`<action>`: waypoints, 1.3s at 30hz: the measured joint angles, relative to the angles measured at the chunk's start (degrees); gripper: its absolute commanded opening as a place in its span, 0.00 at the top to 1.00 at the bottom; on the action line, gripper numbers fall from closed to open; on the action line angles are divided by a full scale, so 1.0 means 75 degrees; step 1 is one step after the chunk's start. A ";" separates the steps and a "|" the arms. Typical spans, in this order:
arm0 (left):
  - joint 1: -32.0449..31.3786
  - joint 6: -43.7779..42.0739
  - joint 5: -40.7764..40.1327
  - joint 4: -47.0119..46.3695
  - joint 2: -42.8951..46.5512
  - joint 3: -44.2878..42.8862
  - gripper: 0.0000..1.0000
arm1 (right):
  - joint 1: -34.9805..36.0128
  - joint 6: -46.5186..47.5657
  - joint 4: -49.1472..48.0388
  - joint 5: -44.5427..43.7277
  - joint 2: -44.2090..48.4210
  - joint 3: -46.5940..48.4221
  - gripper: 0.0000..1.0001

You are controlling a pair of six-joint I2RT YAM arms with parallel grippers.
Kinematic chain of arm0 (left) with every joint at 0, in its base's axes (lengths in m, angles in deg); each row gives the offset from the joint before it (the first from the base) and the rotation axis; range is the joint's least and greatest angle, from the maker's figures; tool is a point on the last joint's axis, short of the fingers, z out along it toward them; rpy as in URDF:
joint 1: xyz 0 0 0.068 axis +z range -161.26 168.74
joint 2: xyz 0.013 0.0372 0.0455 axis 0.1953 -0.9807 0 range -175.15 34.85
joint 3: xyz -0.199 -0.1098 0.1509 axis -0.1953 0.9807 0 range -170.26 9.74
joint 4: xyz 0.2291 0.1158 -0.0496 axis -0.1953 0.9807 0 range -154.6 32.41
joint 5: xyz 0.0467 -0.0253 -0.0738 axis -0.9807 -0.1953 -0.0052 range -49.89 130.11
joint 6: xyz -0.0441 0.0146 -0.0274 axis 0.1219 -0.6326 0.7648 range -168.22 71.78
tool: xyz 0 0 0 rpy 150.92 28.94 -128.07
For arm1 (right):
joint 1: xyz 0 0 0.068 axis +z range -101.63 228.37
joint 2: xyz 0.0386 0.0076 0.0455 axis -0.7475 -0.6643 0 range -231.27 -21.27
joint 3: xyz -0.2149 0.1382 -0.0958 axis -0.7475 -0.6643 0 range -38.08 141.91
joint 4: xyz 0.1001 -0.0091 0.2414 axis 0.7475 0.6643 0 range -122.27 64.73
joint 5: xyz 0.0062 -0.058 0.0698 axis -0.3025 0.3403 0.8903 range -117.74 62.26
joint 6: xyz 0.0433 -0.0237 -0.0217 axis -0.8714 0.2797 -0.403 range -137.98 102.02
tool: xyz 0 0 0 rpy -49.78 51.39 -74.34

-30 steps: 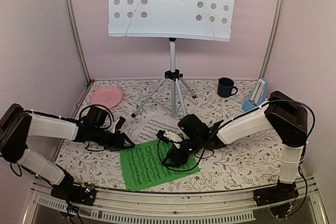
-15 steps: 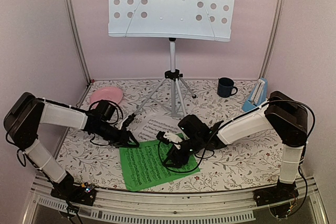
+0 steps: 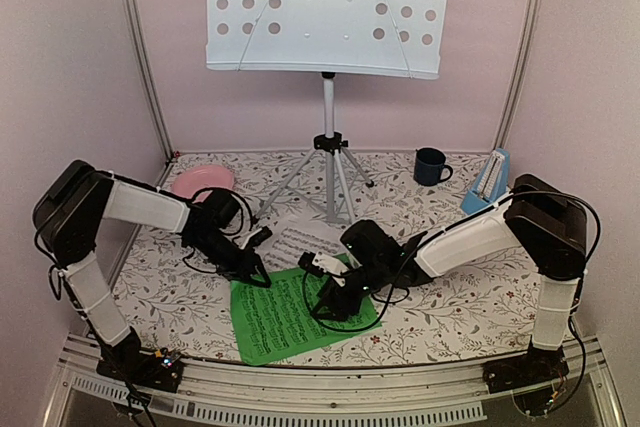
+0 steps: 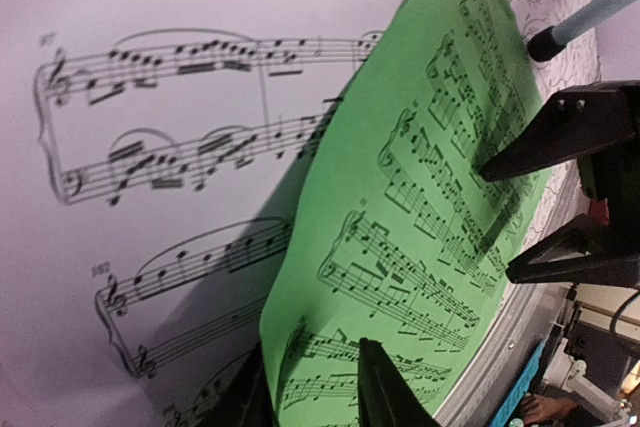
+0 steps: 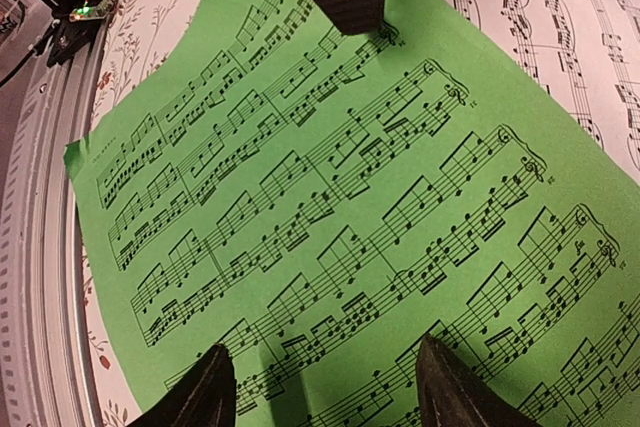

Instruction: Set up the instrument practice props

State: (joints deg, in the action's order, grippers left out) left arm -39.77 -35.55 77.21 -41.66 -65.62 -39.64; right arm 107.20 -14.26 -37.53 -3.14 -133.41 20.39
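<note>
The pale grey perforated music stand (image 3: 325, 7) rises on its silver tripod (image 3: 328, 172) at the back. A green sheet-music page (image 3: 275, 315) lies near the front, partly over a white page (image 3: 300, 239). My left gripper (image 3: 255, 275) is at the green page's far left corner. In the left wrist view that page's (image 4: 430, 197) raised edge runs between the fingers of my left gripper (image 4: 310, 397), with a gap still showing. My right gripper (image 3: 335, 294) stands open, both fingertips (image 5: 440, 382) down at the green page (image 5: 320, 197). The light-blue metronome (image 3: 490, 179) stands at the back right.
A dark blue mug (image 3: 431, 166) stands left of the metronome. A pink plate (image 3: 200, 183) lies at the back left. Tripod legs spread just behind the white page. Both grippers work a short way apart over the same green page.
My left arm has swung right and forward to the green page's corner, and its jaws have narrowed around the page's edge. The right arm has stayed put.
</note>
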 measured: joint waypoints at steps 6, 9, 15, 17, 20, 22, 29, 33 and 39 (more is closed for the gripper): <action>-0.0417 -0.0242 0.0087 0.0122 -0.0495 -0.0644 0.85 | 0.0003 0.0070 -0.0050 0.0003 0.0015 -0.0050 0.38; -0.0495 -0.0332 0.0055 0.0102 -0.0769 -0.0903 1.00 | 0.0003 0.0114 -0.0047 0.0000 0.0020 -0.0052 0.38; -0.0498 -0.0411 -0.0277 0.0041 -0.0466 -0.0723 1.00 | 0.0017 0.0146 0.0157 -0.0009 0.0236 -0.0175 0.33; -0.0493 -0.0408 -0.0437 0.0020 0.0143 -0.0358 1.00 | 0.0038 0.0099 0.0198 -0.0006 0.0516 -0.0335 0.32; -0.0455 -0.0364 -0.0600 -0.0023 0.1294 0.0163 1.00 | 0.0102 0.0006 0.0169 -0.0009 0.1017 -0.0458 0.29; -0.0440 -0.0318 -0.0743 -0.0143 0.2168 0.0455 1.00 | 0.0163 -0.0087 0.0090 -0.0020 0.1483 -0.0501 0.28; -0.0431 -0.0265 -0.1250 -0.0711 0.5455 0.1244 1.00 | 0.0221 -0.0667 -0.0764 -0.0274 0.3095 -0.0877 0.19; -0.0420 -0.0312 -0.1478 -0.1201 0.7551 0.1585 1.00 | 0.0221 -0.1052 -0.1387 -0.0490 0.3809 -0.1419 0.10; -0.0417 -0.0350 -0.1192 -0.2311 0.9416 0.1670 1.00 | 0.0221 -0.1547 -0.2483 -0.0801 0.4261 -0.2256 0.04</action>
State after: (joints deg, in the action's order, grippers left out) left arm -42.90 -38.17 68.27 -58.99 5.00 -27.12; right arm 108.86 -25.86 -56.15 -9.15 -101.45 3.48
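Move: The green sheet lies flat under both grippers: its middle is about 5 cm back and 7 cm to the right of the left hand, 1–2 cm below it, while the left fingers straddle its far edge. From the right hand, its middle lies level and some 5 cm to the left. Partly beneath it, the white sheet has its middle about 2 cm ahead and 5 cm right of the left hand; the pink plate sits roughly 23 cm ahead and 14 cm left of that hand. The green sheet's far edge is pinched by the left fingers, which slide about 3 cm right along it and shut; that hand then lifts fast, some 30 cm, drawing back and left as the wrist swings the fingers from pointing down to level. The right hand, low over the sheet with fingers parted, stays put until the lift, then rises about 18 cm clear, tilting its fingertips up and opening wider. ##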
